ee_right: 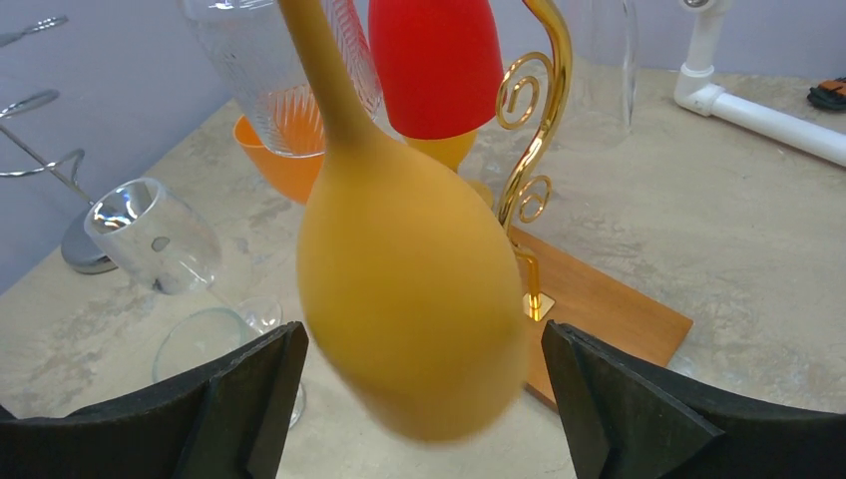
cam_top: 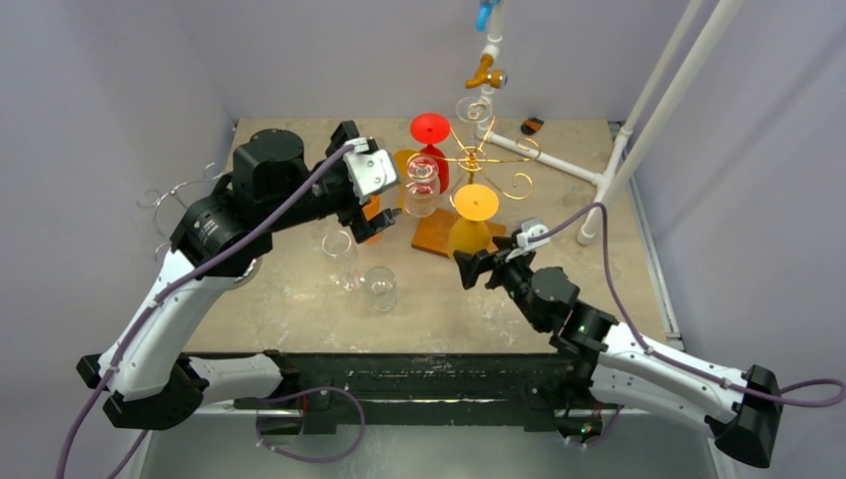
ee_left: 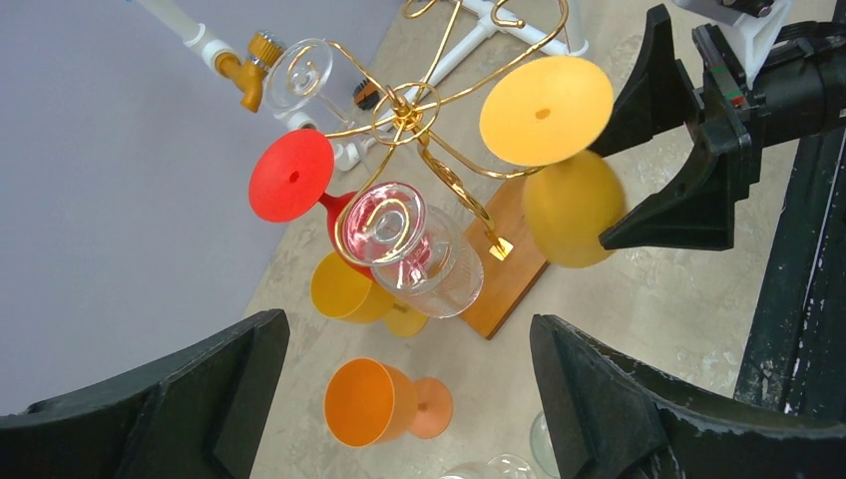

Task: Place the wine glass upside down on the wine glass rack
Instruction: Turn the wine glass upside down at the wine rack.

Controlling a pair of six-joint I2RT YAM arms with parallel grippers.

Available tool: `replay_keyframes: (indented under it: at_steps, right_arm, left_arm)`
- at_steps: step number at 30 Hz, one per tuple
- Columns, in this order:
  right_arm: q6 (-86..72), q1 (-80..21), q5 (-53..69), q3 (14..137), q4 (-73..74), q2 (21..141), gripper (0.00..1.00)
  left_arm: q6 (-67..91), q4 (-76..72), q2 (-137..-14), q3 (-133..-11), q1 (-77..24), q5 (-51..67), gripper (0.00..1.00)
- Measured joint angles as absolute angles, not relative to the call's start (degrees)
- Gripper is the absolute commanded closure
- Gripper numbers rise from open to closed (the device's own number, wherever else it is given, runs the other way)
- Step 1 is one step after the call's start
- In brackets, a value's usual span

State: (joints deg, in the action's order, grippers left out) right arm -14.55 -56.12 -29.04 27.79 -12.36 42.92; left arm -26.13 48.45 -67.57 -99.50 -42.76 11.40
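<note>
A yellow wine glass (ee_right: 414, 289) hangs upside down by its foot (cam_top: 476, 202) from the gold wire rack (cam_top: 472, 158) on a wooden base (cam_top: 431, 237). Its bowl looks blurred. My right gripper (ee_right: 424, 399) is open, its fingers either side of that bowl without touching it; the same gripper (ee_left: 648, 160) shows from the left wrist view. A red glass (ee_left: 291, 175) and a clear glass (ee_left: 414, 249) also hang upside down on the rack. My left gripper (ee_left: 409, 399) is open and empty, above an orange glass (ee_left: 374, 401) standing upright.
Two clear glasses (cam_top: 339, 249) (cam_top: 380, 287) stand on the table left of the rack, and a yellow-orange glass (ee_left: 344, 289) stands upright by the base. A silver wire rack (cam_top: 180, 195) stands at the left edge. White pipes (cam_top: 559, 160) run behind and to the right.
</note>
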Motion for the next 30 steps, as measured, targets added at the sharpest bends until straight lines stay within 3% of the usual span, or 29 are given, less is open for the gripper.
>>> replay_keyframes:
  at_steps: [8, 14, 19, 21, 26, 30]
  right_arm:
    - [-16.43, -56.12, -28.95, 29.1, -4.75, 37.5, 0.02]
    - [-20.01, -56.12, -29.28, 38.0, 8.29, 33.15, 0.19]
    - [-25.65, -56.12, -32.93, 55.29, 22.24, 35.59, 0.31]
    - [-27.53, -56.12, -35.42, 63.07, 27.44, 38.59, 0.35]
    - [-29.98, -56.12, -41.06, 77.25, 36.99, 45.93, 0.4]
    - [-29.67, -56.05, -44.51, 83.68, 41.78, 51.81, 0.42]
  left_arm:
    - [-26.06, 47.79, -69.06, -99.77, -42.76, 11.22, 0.0]
    - [-24.53, 45.6, -72.64, -102.26, -42.76, 11.2, 0.0]
    - [-23.0, 41.54, -76.88, -105.1, -42.76, 10.22, 0.01]
    - [-22.5, 40.21, -78.91, -106.48, -42.76, 9.8, 0.04]
    - [-20.4, 38.44, -84.23, -109.62, -42.76, 9.78, 0.21]
    - [-18.7, 38.22, -88.07, -112.07, -42.76, 10.96, 0.25]
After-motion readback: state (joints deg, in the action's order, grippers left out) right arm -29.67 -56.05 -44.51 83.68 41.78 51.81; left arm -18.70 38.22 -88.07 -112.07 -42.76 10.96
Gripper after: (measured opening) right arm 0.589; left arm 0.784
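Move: The rack hub lies from the left hand about 6 cm ahead, 12 cm right and 10 cm below; the hanging clear glass is 3 cm ahead and 5 cm right, the red one 10 cm ahead and 6 cm right, both some 17 cm below. From the right hand, which is already open, the hub is roughly 14 cm ahead, 2 cm left and 9 cm up, the yellow glass 5 cm ahead, 2 cm left and 3 cm up. Right hand draws rightward from the yellow glass, climbing 19 cm; left reaches forward-right towards rack hub, both part-closing. ##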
